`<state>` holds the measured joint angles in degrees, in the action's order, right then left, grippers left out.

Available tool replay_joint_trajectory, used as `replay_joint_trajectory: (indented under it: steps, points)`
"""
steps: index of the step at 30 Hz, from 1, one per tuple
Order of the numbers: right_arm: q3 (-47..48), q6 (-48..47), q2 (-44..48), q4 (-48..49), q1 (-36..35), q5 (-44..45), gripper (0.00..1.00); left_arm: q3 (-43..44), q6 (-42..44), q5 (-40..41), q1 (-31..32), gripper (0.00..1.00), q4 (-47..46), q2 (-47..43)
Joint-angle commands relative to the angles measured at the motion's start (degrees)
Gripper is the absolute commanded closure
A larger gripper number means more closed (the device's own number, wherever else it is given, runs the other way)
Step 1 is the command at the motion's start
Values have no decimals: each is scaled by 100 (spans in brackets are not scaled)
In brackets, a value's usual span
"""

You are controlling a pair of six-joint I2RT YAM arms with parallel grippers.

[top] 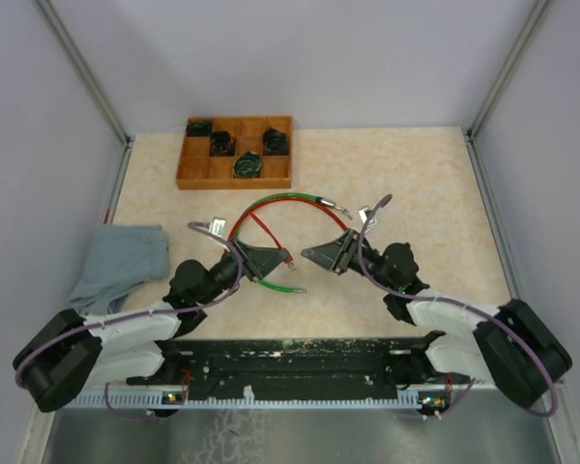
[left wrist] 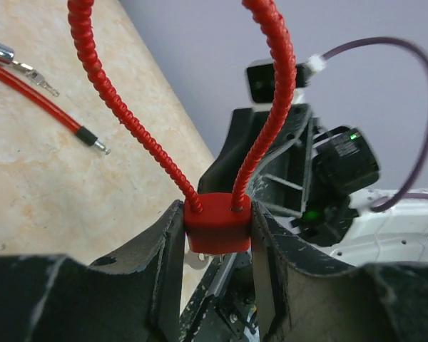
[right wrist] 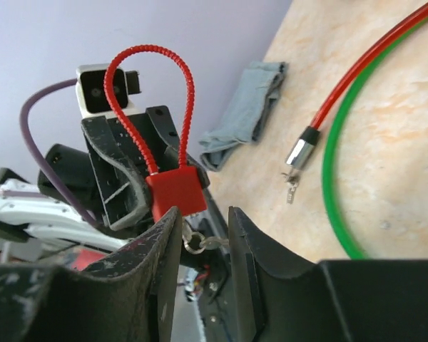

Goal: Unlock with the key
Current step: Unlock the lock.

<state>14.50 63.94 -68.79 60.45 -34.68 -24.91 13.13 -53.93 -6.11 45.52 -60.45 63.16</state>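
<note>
A small red padlock (left wrist: 216,224) with a ribbed red cable shackle (left wrist: 271,92) is clamped by its body between my left gripper's (left wrist: 217,214) fingers, above the table. In the top view it shows as a red spot (top: 287,258) at the left gripper's tip (top: 271,259). A small silver key (right wrist: 215,243) on a ring hangs from the padlock's (right wrist: 175,191) underside. My right gripper (right wrist: 203,214) faces the padlock, jaws apart on either side of the key, and I cannot see them touching it. In the top view the right gripper (top: 321,253) sits just right of the padlock.
A red cable (top: 280,200) and a green cable (top: 271,287) with metal ends lie on the table around both grippers. A wooden compartment tray (top: 198,174) with black items stands at the back left. A grey cloth (top: 121,261) lies at the left edge.
</note>
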Motion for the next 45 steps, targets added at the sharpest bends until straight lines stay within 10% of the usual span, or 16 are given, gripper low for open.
replay_joint_trajectory:
  steps: [1,14,45]
  points:
    - [794,-1864,1029,-2743,55,341,67,153,348,-516,-198,100,180,-89]
    - [2588,-3507,921,-5064,-292,-197,66,524,973,-1683,-272,100,365,324]
    - [3432,-4206,495,-4925,-595,454,100,832,1258,-2606,11,100,739,1064]
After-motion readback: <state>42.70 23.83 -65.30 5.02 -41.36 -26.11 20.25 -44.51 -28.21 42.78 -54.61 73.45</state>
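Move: My left fingers already hold the red lock, its key still in. For my empty right hand, the near leg of the lock's red loop is about 5 cm left and 2 cm up; the lock body is some 4 cm left, 1 cm back, at hand height; the key about 3 cm left, 2 cm back and 2 cm down. The green cable's end lies on the table, roughly 5 cm back and 15 cm below, neither left nor right. My right hand swings up about 4 cm and a little forward, clearing the lock, then comes left, back and down onto the red loop's near leg. Its wrist rolls some 25 degrees and its fingers tip down, then close on the leg and ease forward about 1 cm. My left hand brings the lock down, right and back about 5 cm, turning clockwise, and keeps its pinch. ##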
